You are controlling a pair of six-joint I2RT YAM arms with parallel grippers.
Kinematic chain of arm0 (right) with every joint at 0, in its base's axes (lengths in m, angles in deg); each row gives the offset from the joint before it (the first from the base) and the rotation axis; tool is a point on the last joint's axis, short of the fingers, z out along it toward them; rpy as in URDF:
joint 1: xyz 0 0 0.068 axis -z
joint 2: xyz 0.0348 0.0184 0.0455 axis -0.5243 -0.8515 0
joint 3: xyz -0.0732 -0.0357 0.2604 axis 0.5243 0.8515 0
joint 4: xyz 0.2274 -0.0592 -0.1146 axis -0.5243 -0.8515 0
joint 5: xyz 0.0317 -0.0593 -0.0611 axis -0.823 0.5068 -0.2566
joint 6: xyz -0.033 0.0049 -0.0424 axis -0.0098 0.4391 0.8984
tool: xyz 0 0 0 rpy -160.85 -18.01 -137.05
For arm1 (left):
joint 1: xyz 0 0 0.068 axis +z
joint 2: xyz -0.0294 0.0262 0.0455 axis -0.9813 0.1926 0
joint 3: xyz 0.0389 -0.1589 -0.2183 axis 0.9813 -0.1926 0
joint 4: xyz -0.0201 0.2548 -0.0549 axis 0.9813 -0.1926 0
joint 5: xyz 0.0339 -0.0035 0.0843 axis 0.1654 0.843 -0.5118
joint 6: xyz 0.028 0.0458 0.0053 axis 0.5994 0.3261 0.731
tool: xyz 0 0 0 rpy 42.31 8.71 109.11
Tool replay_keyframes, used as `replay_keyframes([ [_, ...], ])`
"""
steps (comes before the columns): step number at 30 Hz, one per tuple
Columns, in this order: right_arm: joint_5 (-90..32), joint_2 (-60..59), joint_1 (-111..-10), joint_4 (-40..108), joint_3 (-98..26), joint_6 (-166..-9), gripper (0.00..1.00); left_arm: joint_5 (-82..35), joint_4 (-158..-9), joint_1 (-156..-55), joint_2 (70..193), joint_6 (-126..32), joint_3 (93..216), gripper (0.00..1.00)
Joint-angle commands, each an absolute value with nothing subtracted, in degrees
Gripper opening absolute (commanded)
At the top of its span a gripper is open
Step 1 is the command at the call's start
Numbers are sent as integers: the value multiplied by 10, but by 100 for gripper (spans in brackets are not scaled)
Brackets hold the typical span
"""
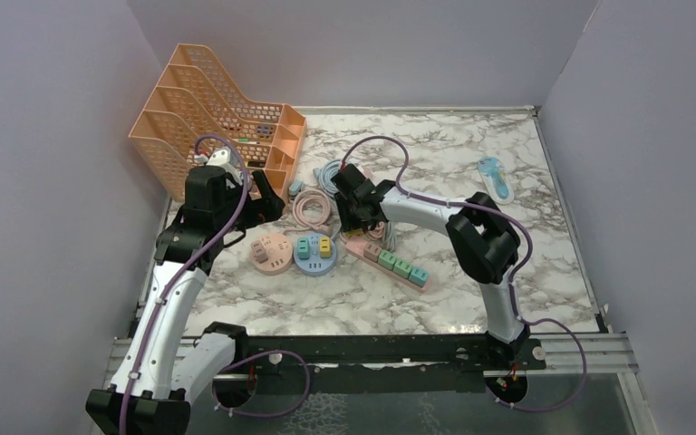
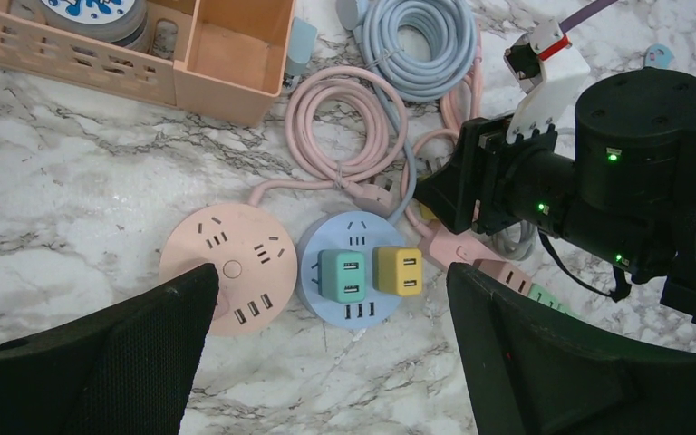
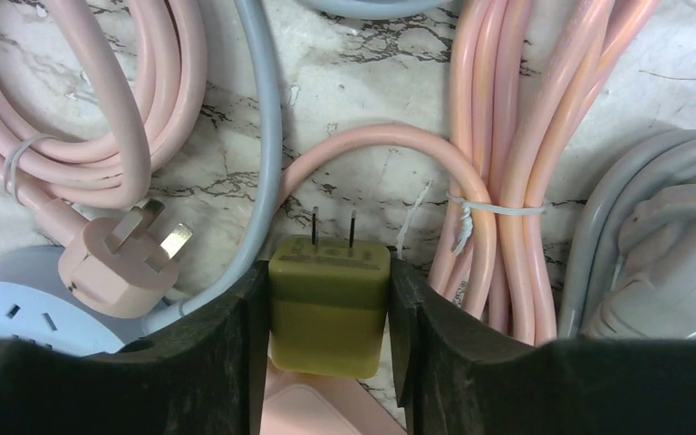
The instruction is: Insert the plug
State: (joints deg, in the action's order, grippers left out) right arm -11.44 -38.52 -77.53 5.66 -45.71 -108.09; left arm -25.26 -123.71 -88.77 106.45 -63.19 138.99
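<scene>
An olive-yellow plug (image 3: 329, 308) with two thin prongs pointing away sits between my right gripper's (image 3: 329, 276) black fingers (image 3: 231, 349), which press on both its sides. It hangs over the end of a long pink power strip (image 3: 308, 408) that carries several coloured adapters (image 1: 390, 258). My left gripper (image 2: 331, 362) is wide open and holds nothing. It hovers near a round pink socket hub (image 2: 227, 267) and a round blue hub (image 2: 353, 237), which holds a teal adapter (image 2: 343, 275) and a yellow adapter (image 2: 397, 270).
Coiled pink cables (image 3: 498, 136), a grey-blue cable (image 3: 267, 136) and a pink three-pin plug (image 3: 118, 258) lie around the right gripper. An orange file rack (image 1: 208, 109) stands at the back left. A small blue object (image 1: 496, 177) lies at the back right.
</scene>
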Motion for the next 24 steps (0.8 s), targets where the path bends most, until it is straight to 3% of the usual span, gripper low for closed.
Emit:
replay_keyframes([
  [1, -72, -403, -776, 30, -470, -1064, 36, -249, -1223, -887, 1070, -616, 1398, 99],
  [5, -73, -362, -776, 79, -449, -1043, 25, -230, -1222, -887, 1075, -619, 1398, 99],
  [13, -147, -199, -776, 239, -368, -954, 24, -127, -1209, -887, 1080, -685, 1408, 97],
  [24, -559, -64, -776, 373, -277, -801, 23, 20, -1175, -887, 1077, -804, 1417, 95],
])
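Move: The yellow plug is already between the right hand's fingers, down at the table. From there the pink power strip's middle lies about 7 cm back and 7 cm right, the blue round socket 5 cm back and 8 cm left, and the orange-pink cable bundle 4 cm ahead and 3 cm right, all a centimetre or two lower. From the raised left hand the plug is roughly 7 cm ahead, 16 cm right and 22 cm down. Keeping the yellow plug pinched, the right hand pauses briefly, then lifts fast, about 21 cm up, easing some 4 cm back and left late on while its fingers swing up and counter-clockwise, about 50 degrees in all, towards the left gripper. The left hand, wide open, comes about 6 cm right and a little up to meet it, rolling left side down some 20 degrees. ##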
